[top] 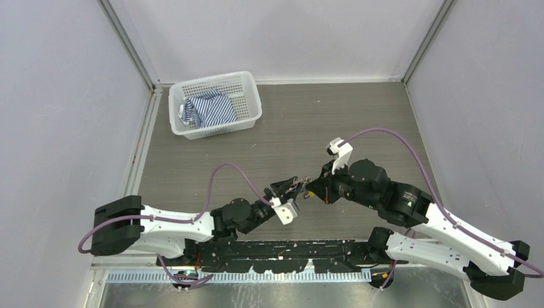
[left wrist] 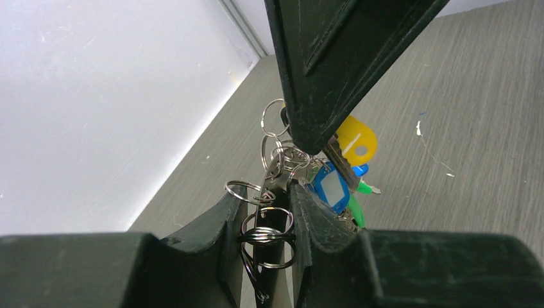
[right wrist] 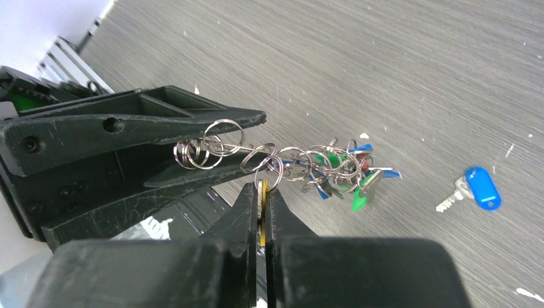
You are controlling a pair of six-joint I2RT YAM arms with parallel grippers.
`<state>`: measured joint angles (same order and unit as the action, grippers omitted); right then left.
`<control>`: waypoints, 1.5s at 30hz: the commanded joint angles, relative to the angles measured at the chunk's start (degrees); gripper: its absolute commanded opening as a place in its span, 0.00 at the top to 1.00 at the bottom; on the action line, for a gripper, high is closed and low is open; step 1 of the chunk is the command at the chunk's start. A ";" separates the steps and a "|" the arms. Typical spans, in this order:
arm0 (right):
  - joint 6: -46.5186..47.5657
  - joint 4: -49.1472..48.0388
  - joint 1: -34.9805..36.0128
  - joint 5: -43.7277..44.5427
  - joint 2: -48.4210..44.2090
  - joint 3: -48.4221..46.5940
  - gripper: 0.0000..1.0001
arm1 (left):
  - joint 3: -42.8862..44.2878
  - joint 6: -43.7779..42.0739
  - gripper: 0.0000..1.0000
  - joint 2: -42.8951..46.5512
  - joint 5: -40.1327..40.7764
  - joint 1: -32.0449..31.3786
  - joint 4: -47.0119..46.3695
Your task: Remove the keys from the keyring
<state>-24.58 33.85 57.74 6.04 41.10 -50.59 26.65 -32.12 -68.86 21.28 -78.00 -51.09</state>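
Note:
Held in the air between my two grippers is the keyring, a thin metal ring strung with small split rings and a bunch of keys with green, blue and red tags. My left gripper is shut on the keyring, its ring bundle pinched between the jaws. My right gripper is shut on one key with a yellow tag that still hangs from the ring. In the top view the left gripper and right gripper meet tip to tip at mid-table.
A loose key with a blue tag lies on the grey table below the bunch. A white mesh basket holding a striped cloth stands at the back left. White walls close in both sides.

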 commanded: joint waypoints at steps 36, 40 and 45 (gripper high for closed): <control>16.71 13.65 -0.04 -10.08 8.43 -21.66 0.99 | -3.07 12.08 0.49 8.81 -11.84 -0.12 -1.85; 17.20 14.69 0.00 -11.42 8.36 -22.42 0.99 | -1.08 13.58 0.48 13.15 -16.07 -0.05 5.28; 17.78 15.15 -0.05 -12.69 8.04 -22.61 0.99 | 2.59 14.76 0.47 19.14 -22.94 -0.11 17.25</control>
<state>-8.16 51.44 57.89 -4.54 50.17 -69.93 24.34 -19.40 -53.69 5.50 -78.22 -42.37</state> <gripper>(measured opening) 0.050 0.525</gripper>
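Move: Between the left fingers are the keyring's small rings. The yellow-tagged key, pinched in the right fingertips, sits about 4 cm to their right, 1 cm back and 2 cm higher. From the right hand, those rings in the left fingers are therefore some 4 cm left, 1 cm ahead and 2 cm below; the blue and green keys hang about 5 cm beneath it, roughly 1 cm ahead and 1 cm right. Opening its fingers to about twice their gap, the left hand lets go its grip on the rings after a small dip, drawing back about 6 cm and rising some 4 cm. The right hand keeps its shut pinch on the yellow-tagged key, first dips a little, then lifts about 4 cm and eases back 2.5 cm, turning some 15 degrees counter-clockwise and rolling its left side down. ##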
